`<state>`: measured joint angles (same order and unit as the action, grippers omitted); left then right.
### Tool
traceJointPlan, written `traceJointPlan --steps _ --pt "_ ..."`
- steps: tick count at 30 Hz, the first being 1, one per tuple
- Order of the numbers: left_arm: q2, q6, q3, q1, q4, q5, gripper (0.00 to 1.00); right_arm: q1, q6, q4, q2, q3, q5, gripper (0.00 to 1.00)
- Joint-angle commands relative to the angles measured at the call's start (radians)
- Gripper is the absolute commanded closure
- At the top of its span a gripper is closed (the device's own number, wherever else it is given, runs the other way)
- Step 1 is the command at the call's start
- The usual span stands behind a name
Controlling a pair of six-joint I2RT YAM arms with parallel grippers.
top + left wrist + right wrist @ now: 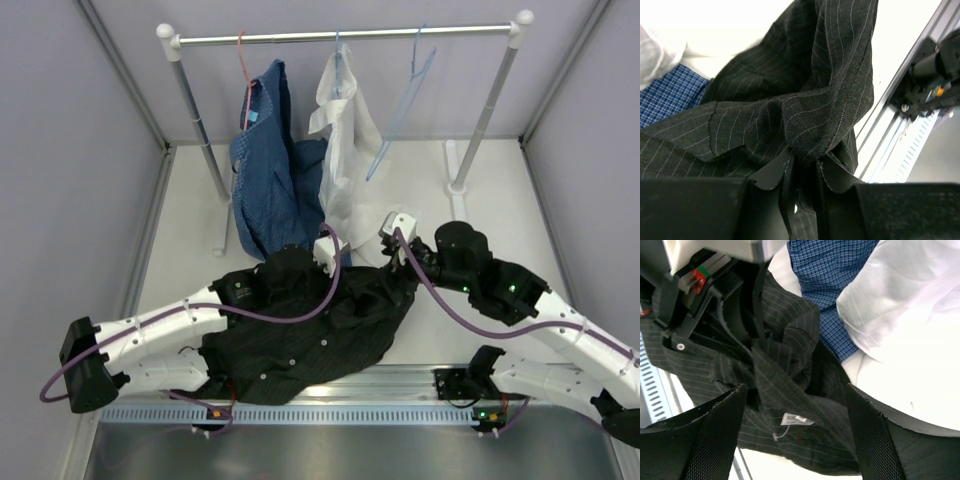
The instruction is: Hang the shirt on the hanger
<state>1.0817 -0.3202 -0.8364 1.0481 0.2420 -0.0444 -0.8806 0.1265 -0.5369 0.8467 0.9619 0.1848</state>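
The black pinstriped shirt (300, 340) lies crumpled on the table in front of the arm bases. My left gripper (805, 160) sits at the shirt's far edge and pinches a raised fold of the shirt (790, 100) between narrow jaws. My right gripper (795, 400) hovers open just to the right, fingers wide apart above the shirt (785, 375) and its white label (797, 419), touching nothing. The light-blue wire hanger (403, 110) hangs bare from the right part of the rail, far behind both grippers.
A clothes rack with a metal rail (340, 36) and two white posts stands at the back. A blue checked shirt (270, 170) on a red-orange hanger (243, 70) and a white shirt (345, 140) hang from it, their hems reaching down near the grippers.
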Motion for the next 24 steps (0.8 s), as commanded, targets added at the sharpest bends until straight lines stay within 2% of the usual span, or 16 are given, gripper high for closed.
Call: traceJointPlan --steps 1,6,9,12,15,17,18,20,21,22,23,24 --pt "-0.017 0.044 -0.043 0.001 0.039 -0.046 0.78 0.002 0.1 0.098 0.026 0.069 -0.01 0.23" --pt "-0.031 0.052 -0.052 0.001 0.069 -0.026 0.77 0.003 0.225 0.074 0.103 0.066 0.074 0.21" --pt "-0.054 0.055 -0.053 0.001 0.086 -0.006 0.77 0.003 0.231 0.017 0.15 0.075 0.171 0.2" --pt "-0.065 0.053 -0.058 0.001 0.1 0.009 0.77 0.002 0.236 0.015 0.173 0.063 0.254 0.23" --pt "-0.063 0.05 -0.067 0.003 0.106 -0.014 0.77 0.003 0.239 0.035 0.205 0.055 0.242 0.28" --pt "-0.068 0.05 -0.067 0.001 0.106 -0.032 0.77 0.002 0.245 0.06 0.219 0.052 0.185 0.44" --pt "-0.072 0.05 -0.067 0.001 0.108 -0.032 0.77 0.003 0.242 0.069 0.232 0.052 0.164 0.62" --pt "-0.085 0.047 -0.067 0.001 0.112 -0.005 0.76 0.003 0.239 0.074 0.23 0.06 0.116 0.78" --pt "-0.088 0.044 -0.072 0.001 0.126 0.011 0.73 0.002 0.233 0.077 0.215 0.06 0.105 1.0" --pt "-0.091 0.041 -0.075 0.001 0.134 0.044 0.67 0.002 0.225 0.098 0.2 0.051 0.09 1.0" --pt "-0.092 0.033 -0.088 0.001 0.144 0.09 0.57 0.002 0.211 0.112 0.16 0.041 0.061 1.0" --pt "-0.094 0.027 -0.098 0.001 0.164 0.121 0.28 0.003 0.205 0.129 0.137 0.02 0.045 1.0"
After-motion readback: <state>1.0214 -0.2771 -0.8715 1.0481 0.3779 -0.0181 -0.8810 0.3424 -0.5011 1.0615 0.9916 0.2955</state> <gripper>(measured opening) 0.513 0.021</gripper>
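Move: The black shirt's gathered collar fold is still in the left fingers. The stretch the open right hand wants lies about 4 cm to that hand's left, 1 cm ahead and 4 cm below. From the left hand, the same stretch is roughly 5 cm to the right and 2 cm ahead, near its own height. From the right hand, the hanging white shirt is some 17 cm ahead and 3 cm left, the blue one about 16 cm ahead and 16 cm left. The black shirt's fold is passed across: the right hand first slips about 1 cm forward, then goes down and left some 5 cm, turning a little over 10 degrees, and shuts on the fold beside the left fingers. The left hand, after a small dip, eases about 2 cm left and at the very end opens its grip on the cloth. ##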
